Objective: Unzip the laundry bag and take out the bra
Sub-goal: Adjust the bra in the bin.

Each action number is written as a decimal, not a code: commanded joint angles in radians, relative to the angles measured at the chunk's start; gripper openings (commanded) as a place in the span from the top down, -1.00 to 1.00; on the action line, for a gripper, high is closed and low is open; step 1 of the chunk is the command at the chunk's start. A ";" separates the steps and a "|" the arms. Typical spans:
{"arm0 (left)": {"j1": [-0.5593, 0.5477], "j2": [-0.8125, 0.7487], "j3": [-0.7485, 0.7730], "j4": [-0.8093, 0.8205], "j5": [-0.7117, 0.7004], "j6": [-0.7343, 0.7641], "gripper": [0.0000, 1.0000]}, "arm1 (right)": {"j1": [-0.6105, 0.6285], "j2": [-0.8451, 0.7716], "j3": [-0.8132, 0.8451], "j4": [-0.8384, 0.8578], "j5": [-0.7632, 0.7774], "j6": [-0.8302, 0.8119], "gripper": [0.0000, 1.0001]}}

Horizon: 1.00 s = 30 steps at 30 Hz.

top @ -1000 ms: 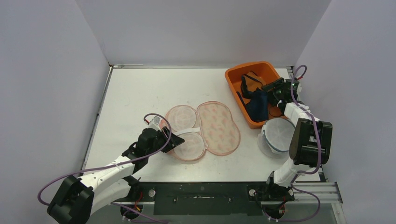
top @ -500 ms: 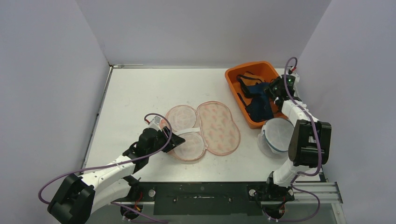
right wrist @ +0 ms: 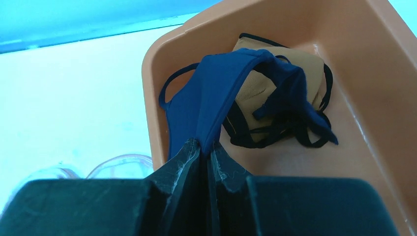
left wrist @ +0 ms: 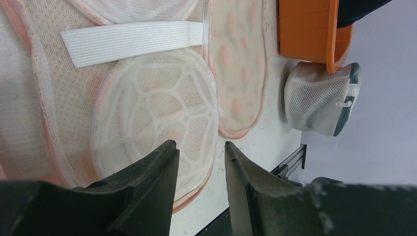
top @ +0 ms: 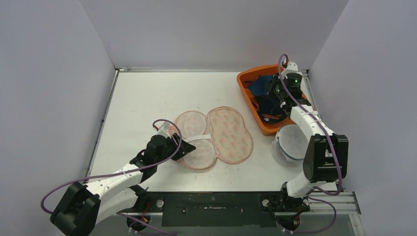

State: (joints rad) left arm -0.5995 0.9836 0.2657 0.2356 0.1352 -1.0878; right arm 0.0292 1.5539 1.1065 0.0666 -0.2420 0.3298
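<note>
The pink mesh laundry bag (top: 223, 132) lies unzipped and spread flat on the table, its white domed cups (left wrist: 162, 113) facing up. My left gripper (top: 186, 146) rests at the bag's near left edge. Its jaws (left wrist: 199, 143) stand apart over one cup, holding nothing. Over at the orange bin (top: 255, 120), my right gripper (top: 273, 94) is shut on a fold of the blue bra (right wrist: 211, 93). The bra hangs from the fingertips (right wrist: 204, 142) inside the bin (right wrist: 383, 73).
A tan bra with black straps (right wrist: 255, 91) lies on the bin's floor under the blue one. A white mesh pouch with a grey rim (top: 291, 142) sits just in front of the bin, also visible in the left wrist view (left wrist: 319, 98). Walls close in on three sides.
My right gripper has shut on the blue bra and begun to lift it. The left arm has not moved.
</note>
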 commanded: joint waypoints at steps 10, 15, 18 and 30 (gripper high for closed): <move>-0.006 0.038 0.016 0.067 -0.006 0.025 0.25 | -0.067 0.142 0.135 -0.062 0.073 -0.137 -0.03; -0.006 0.048 0.017 0.073 -0.002 0.023 0.25 | -0.073 0.125 0.146 -0.061 0.139 -0.088 -0.38; -0.008 0.045 0.018 0.073 -0.004 0.022 0.25 | -0.093 0.150 0.184 -0.092 0.100 -0.028 -0.50; -0.024 0.081 0.016 0.088 -0.010 0.011 0.24 | -0.157 0.346 0.352 -0.194 -0.127 0.203 -0.59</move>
State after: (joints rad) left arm -0.6151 1.0451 0.2634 0.2531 0.1349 -1.0840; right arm -0.1307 1.8587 1.3796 -0.0963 -0.2783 0.4553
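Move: The blue bra is already pinched in the right fingers and hangs into the orange bin, its middle about 5 cm ahead and 10 cm below. The bin's centre is some 3 cm ahead, 5 cm right and 14 cm down; the tan garment lies in it about 14 cm ahead, 4 cm right and 17 cm below. The round mesh pouch stands 20 cm back, 10 cm right, 14 cm lower. From the left hand the bin is roughly 29 cm ahead, 40 cm right, 3 cm lower. The blue bra is lowered into the bin and let go as the right fingers open wide, the hand sinking about 6 cm while going right and a little forward. Then it slides on right and rises some 3 cm, and finally dips again, reaching forward over the tan garment's end of the bin with jaws open around a raised fold of the bra; the wrist tips down and turns clockwise, about 10 degrees each. ##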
